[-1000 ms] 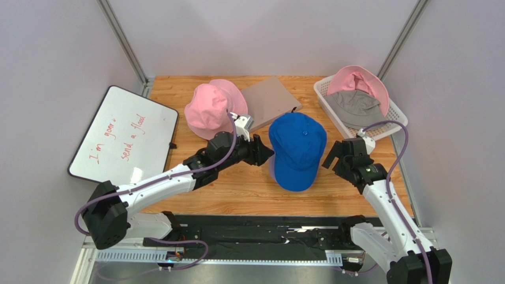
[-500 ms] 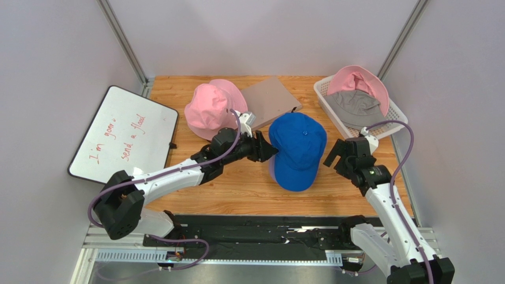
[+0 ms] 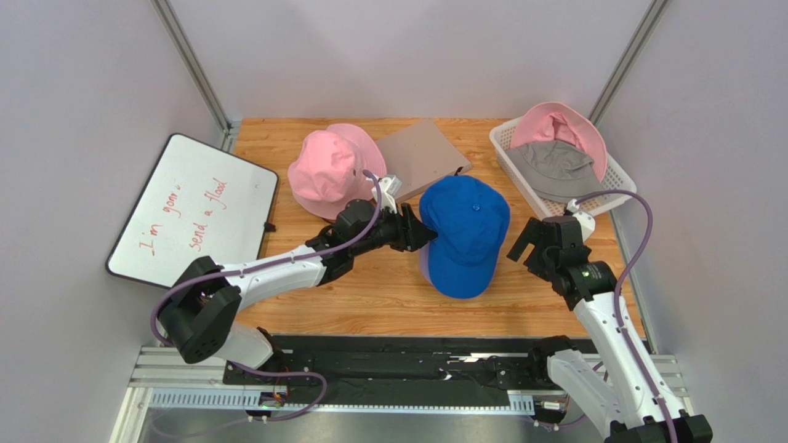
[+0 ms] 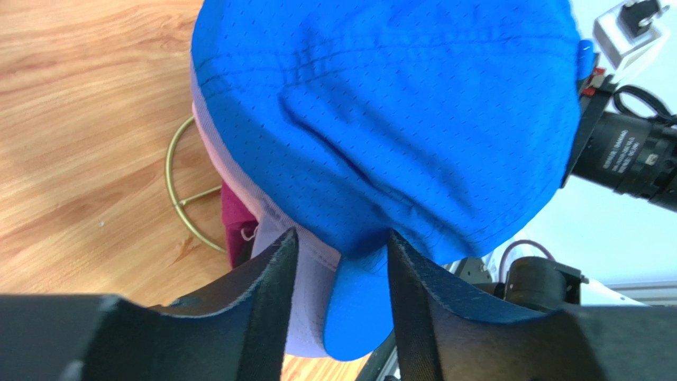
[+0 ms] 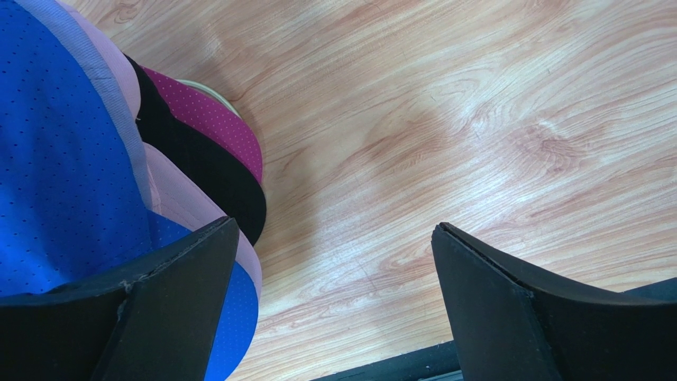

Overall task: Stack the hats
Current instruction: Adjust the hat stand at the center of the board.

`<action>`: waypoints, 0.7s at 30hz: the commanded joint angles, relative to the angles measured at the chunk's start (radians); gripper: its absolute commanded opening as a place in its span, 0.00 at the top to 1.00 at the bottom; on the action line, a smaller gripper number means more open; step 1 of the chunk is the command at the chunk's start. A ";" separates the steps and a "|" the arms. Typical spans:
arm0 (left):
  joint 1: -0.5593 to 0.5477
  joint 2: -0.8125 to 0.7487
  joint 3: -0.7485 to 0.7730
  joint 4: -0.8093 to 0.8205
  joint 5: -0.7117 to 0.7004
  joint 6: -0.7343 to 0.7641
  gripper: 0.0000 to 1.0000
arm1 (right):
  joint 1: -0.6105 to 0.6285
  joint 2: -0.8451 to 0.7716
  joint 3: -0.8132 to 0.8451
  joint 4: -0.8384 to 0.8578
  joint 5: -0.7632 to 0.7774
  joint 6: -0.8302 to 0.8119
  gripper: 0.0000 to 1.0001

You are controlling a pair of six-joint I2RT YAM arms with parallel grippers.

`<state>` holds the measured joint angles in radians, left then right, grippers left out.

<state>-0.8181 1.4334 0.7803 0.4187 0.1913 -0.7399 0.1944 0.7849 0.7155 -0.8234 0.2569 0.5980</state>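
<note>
A blue cap (image 3: 464,231) tops a stack at mid-table. In the left wrist view the blue cap (image 4: 381,103) lies over a lavender cap (image 4: 310,294) and a magenta one (image 4: 237,226), above a gold wire frame (image 4: 179,198). My left gripper (image 3: 424,235) is at the stack's left edge. Its jaws (image 4: 340,246) stand apart on either side of the blue and lavender rims. My right gripper (image 3: 523,242) hangs wide open just right of the stack. Bare wood shows between its fingers (image 5: 334,238), with a black cap (image 5: 210,178) beside them. A pink bucket hat (image 3: 328,171) sits back left.
A white basket (image 3: 504,148) at the back right holds a pink hat (image 3: 560,125) and a grey hat (image 3: 555,166). A whiteboard (image 3: 194,208) lies at the left. A flat grey-brown board (image 3: 421,157) rests behind the stack.
My left gripper has slid right onto the stack's edge and its jaws have narrowed a little. The right arm has risen slightly, still wide open.
</note>
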 commanded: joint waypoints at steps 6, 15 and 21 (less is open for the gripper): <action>0.004 0.008 -0.012 0.132 0.002 -0.021 0.55 | 0.004 -0.021 0.045 0.001 0.025 -0.007 0.02; 0.004 0.019 -0.018 0.154 0.005 -0.038 0.91 | 0.005 -0.027 0.052 -0.008 0.028 -0.009 0.02; 0.004 0.009 -0.035 0.131 -0.016 -0.041 1.00 | 0.005 -0.036 0.067 -0.019 0.031 -0.010 0.02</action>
<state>-0.8154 1.4551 0.7635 0.5137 0.1883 -0.7780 0.1944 0.7696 0.7296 -0.8318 0.2615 0.5976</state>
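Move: The blue hat, topping the stack on the hat stand, has its middle about 8 cm to the right of my left hand and level with it forward and in height; its left rim is already at my fingertips. The pink hat stands roughly 20 cm to the left and 13 cm farther out, and the flat box lies about 17 cm straight ahead, well below. From my right hand the blue hat is some 11 cm to the left, 1 cm ahead and a little higher. I shut my left fingers from about half open until they are closed, pinching the left rim of the blue hat where its cloth hangs between them. The hand itself hardly travels: it creeps less than 1 cm up, forward and right while it closes, its wrist almost still. ##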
